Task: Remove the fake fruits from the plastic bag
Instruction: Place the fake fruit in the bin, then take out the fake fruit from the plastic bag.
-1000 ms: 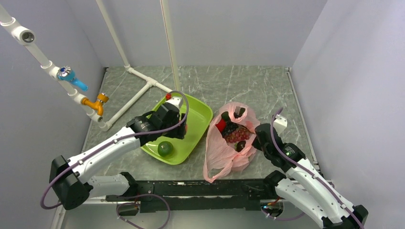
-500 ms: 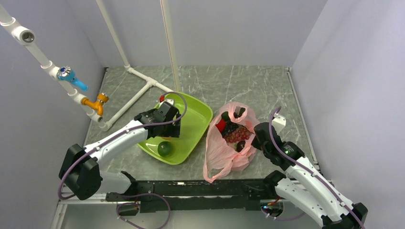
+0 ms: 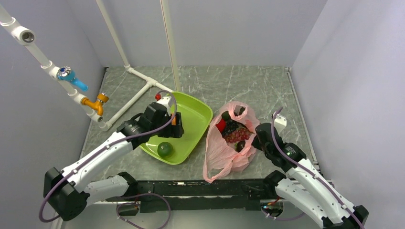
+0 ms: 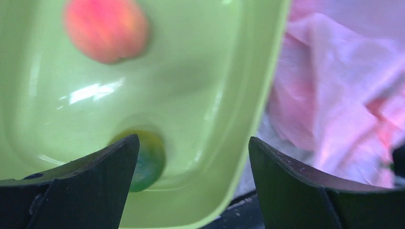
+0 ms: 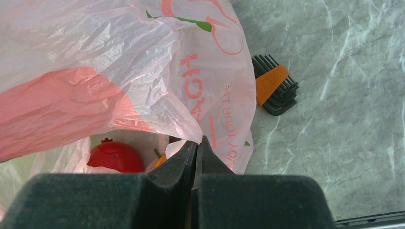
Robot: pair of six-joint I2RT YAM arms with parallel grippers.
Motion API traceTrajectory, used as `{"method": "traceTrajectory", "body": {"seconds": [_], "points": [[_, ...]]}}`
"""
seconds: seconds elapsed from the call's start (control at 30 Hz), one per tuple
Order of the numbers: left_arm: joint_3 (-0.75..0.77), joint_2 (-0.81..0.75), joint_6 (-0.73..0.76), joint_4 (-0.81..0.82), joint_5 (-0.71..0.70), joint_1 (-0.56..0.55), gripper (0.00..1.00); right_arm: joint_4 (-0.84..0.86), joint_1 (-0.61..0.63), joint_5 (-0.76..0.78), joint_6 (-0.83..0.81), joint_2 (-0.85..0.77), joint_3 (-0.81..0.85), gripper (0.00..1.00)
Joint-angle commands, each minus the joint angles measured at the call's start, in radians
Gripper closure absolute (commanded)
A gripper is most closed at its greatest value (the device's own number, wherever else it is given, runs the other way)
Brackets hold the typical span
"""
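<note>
The pink plastic bag [image 3: 224, 152] lies right of the lime-green tray [image 3: 198, 114], its mouth open. Inside it I see a red fruit [image 3: 220, 125] and dark and red grape bunches [image 3: 236, 133]. My right gripper [image 3: 255, 140] is shut on the bag's edge [image 5: 191, 129]. In the right wrist view a red fruit [image 5: 114, 156] shows in the bag. My left gripper [image 3: 174, 126] hovers over the tray, open and empty [image 4: 192, 140]. A green round fruit [image 3: 165, 149] and an orange peach [image 4: 106, 29] lie in the tray [image 4: 210, 95].
White pipes [image 3: 138, 93] with a blue valve [image 3: 71, 76] and an orange fitting run along the back left. A thin upright pole [image 3: 169, 43] stands behind the tray. An orange-and-black hex key set [image 5: 274, 85] lies on the table beside the bag. Walls close in on all sides.
My left gripper has stayed in about the same place over the tray. The right gripper and the bag have not moved.
</note>
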Motion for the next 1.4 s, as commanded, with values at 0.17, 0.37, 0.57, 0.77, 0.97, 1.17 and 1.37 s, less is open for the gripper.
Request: {"method": "traceTrajectory", "body": {"seconds": [0.17, 0.37, 0.57, 0.77, 0.97, 1.17, 1.37], "points": [[-0.136, -0.109, -0.105, 0.551, 0.388, -0.137, 0.15, 0.051, -0.001, -0.072, -0.031, -0.025, 0.020, 1.00], [-0.078, 0.067, -0.066, 0.704, 0.170, -0.379, 0.22, 0.063, -0.001, -0.116, -0.018, -0.027, 0.006, 1.00], [0.007, 0.321, 0.018, 0.905, -0.100, -0.528, 0.19, 0.072, 0.000, -0.113, -0.038, -0.046, 0.026, 1.00], [0.248, 0.588, 0.164, 0.790, -0.249, -0.553, 0.34, 0.068, -0.001, -0.110, -0.039, -0.048, 0.027, 1.00], [0.383, 0.749, 0.306, 0.749, -0.350, -0.535, 0.38, 0.071, -0.001, -0.105, -0.049, -0.060, 0.032, 1.00], [0.440, 0.831, 0.409, 0.709, -0.399, -0.493, 0.39, 0.083, -0.001, -0.100, -0.043, -0.063, 0.020, 1.00], [0.494, 0.883, 0.469, 0.636, -0.428, -0.433, 0.40, 0.093, -0.001, -0.087, -0.036, -0.051, 0.010, 1.00]]}}
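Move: The pomegranate in the open bag is the likely aim, some 19 cm to the left gripper's right, 5 cm farther out and 11 cm below it. The black grapes touch it, about 4 cm farther right; the red grapes lie roughly 7 cm right of it and 5 cm nearer, and a green avocado 4 cm beyond it and 2 cm right. From the right gripper the pomegranate is about 13 cm left, 9 cm ahead and 8 cm lower. Swing the empty left gripper about 26 cm right, from over the bin to the fruits in the bag, first rising and drawing back, then curving forward and down to the pomegranate and black grapes. Tip its fingers up and turn them clockwise, roughly 25 degrees each, while narrowing them partway. Keep the right fingers pinching the bag's edge, easing them slightly left and up. ##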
